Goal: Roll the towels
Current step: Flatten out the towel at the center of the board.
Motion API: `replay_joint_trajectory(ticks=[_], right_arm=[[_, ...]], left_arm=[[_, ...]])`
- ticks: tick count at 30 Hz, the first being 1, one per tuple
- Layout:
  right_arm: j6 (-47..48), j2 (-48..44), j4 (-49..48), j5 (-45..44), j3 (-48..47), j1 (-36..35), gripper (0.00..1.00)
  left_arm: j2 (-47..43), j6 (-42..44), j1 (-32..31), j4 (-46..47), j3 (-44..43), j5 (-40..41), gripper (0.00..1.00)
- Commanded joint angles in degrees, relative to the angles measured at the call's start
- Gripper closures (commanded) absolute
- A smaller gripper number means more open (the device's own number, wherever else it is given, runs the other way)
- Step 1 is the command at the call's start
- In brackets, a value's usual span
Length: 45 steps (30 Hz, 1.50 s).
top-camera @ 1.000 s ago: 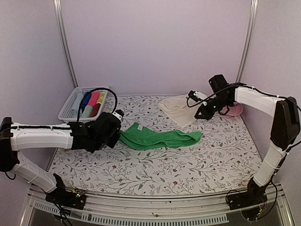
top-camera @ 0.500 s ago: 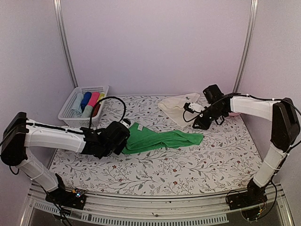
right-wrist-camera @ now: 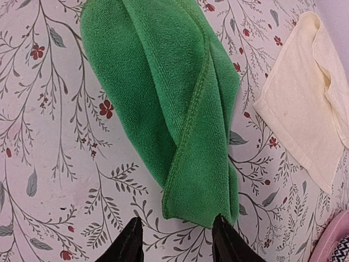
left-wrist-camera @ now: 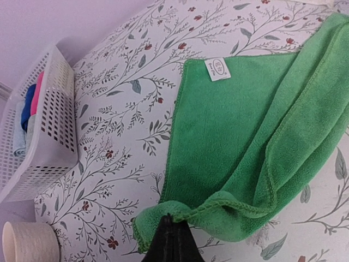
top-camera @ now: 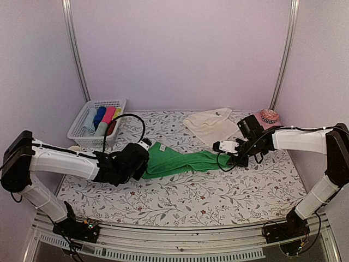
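The green towel (top-camera: 180, 161) lies loosely folded and stretched left to right across the middle of the floral table. My left gripper (left-wrist-camera: 170, 219) is shut on its near left corner (top-camera: 144, 173), bunching the hem there. In the right wrist view the towel's narrow right end (right-wrist-camera: 191, 180) lies just ahead of my right gripper (right-wrist-camera: 177, 224). That gripper (top-camera: 228, 158) is open, one finger to either side of the end, holding nothing. The cream-white towel (top-camera: 210, 124) lies rumpled and flat behind it (right-wrist-camera: 305, 98).
A white basket (top-camera: 82, 128) with blue, pink, red and yellow rolls stands at the back left (left-wrist-camera: 49, 125). A cream cup (left-wrist-camera: 27, 243) sits near it. A pink dish (top-camera: 270, 115) is at the back right corner (right-wrist-camera: 332, 243).
My right arm came forward from the cream towel down to the green towel's right end and its jaws opened. The left gripper slid slightly right, still pinching the corner.
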<state>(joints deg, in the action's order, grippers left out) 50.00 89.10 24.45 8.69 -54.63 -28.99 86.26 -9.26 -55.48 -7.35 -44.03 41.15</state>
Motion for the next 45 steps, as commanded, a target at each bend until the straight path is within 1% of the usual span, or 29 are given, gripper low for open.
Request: replay_joint_trajectory(ticks=[1, 5, 15, 20, 23, 24, 26, 27, 29, 32, 36, 41, 45], right_arm=[[1.2, 3.5, -5.2, -6.7, 1.8, -2.8, 0.56], [0.2, 6.0, -6.9, -9.3, 1.8, -2.8, 0.56], [-0.4, 10.4, -8.0, -13.2, 2.1, -2.8, 0.59], [-0.5, 11.6, -9.0, -14.5, 2.3, -2.9, 0.63], [-0.8, 12.0, -9.7, -15.1, 2.3, -2.8, 0.69], [-0.7, 12.0, -9.8, -15.1, 2.3, -2.9, 0.74], [-0.7, 11.7, -9.9, -15.3, 2.3, -3.0, 0.90], [-0.7, 11.3, -9.9, -15.4, 2.3, -3.0, 0.96], [-0.5, 9.9, -9.8, -15.7, 2.3, -3.0, 0.98], [-0.1, 6.1, -9.6, -17.1, 2.2, -3.0, 0.98], [-0.3, -0.1, -9.2, -19.3, 0.9, -2.9, 0.98], [-0.6, -5.7, -8.4, -21.1, -2.1, -1.8, 0.98], [-1.2, -9.7, -7.2, -20.5, -5.7, 1.0, 0.98]], left_arm=[[-1.3, 0.5, -0.5, 3.6, 1.6, 0.2, 1.00], [-2.1, 0.5, -0.5, 5.2, 2.9, -0.8, 1.00], [-2.4, 0.9, -0.5, 6.9, 4.1, -0.7, 1.00], [-2.7, 0.9, -0.5, 7.0, 4.3, -0.7, 1.00], [-2.7, 1.0, -0.5, 7.3, 4.5, -0.7, 1.00], [-2.6, 1.0, -0.5, 7.3, 4.5, -0.7, 1.00], [-2.6, 1.1, -0.4, 7.4, 4.5, -0.6, 1.00], [-2.6, 1.1, -0.5, 7.4, 4.6, -0.6, 1.00], [-2.5, 1.4, -0.4, 7.4, 4.5, -0.3, 1.00], [-2.4, 1.8, -0.5, 6.7, 3.6, 0.7, 1.00], [-3.3, 2.5, -0.4, 2.2, -0.5, 3.2, 1.00], [-7.9, 3.6, -0.5, -2.4, -5.0, 6.6, 1.00], [-12.2, 4.8, -0.6, -3.8, -7.0, 8.5, 1.00]])
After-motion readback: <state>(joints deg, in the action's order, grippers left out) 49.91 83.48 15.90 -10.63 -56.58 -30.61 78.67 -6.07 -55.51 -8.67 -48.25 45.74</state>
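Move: The green towel's loose right end lies roughly 3 cm ahead of my right hand, 1 cm to its right and 7 cm below; my left hand already holds the left end, with that loose end about 30 cm to its right and 5 cm farther out. From my right hand, the cream towel is some 22 cm ahead and 6 cm left, and the pink plate about 24 cm ahead and 17 cm right. I sink my part-open right hand about 6 cm, easing slightly forward, and shut its fingers to pinch the green towel's loose right end at the table. Then I raise it some 12 cm and a little forward, tilting the fingertips outward, while my left hand, nearly still until then, lifts its own pinched end about 6 cm. ##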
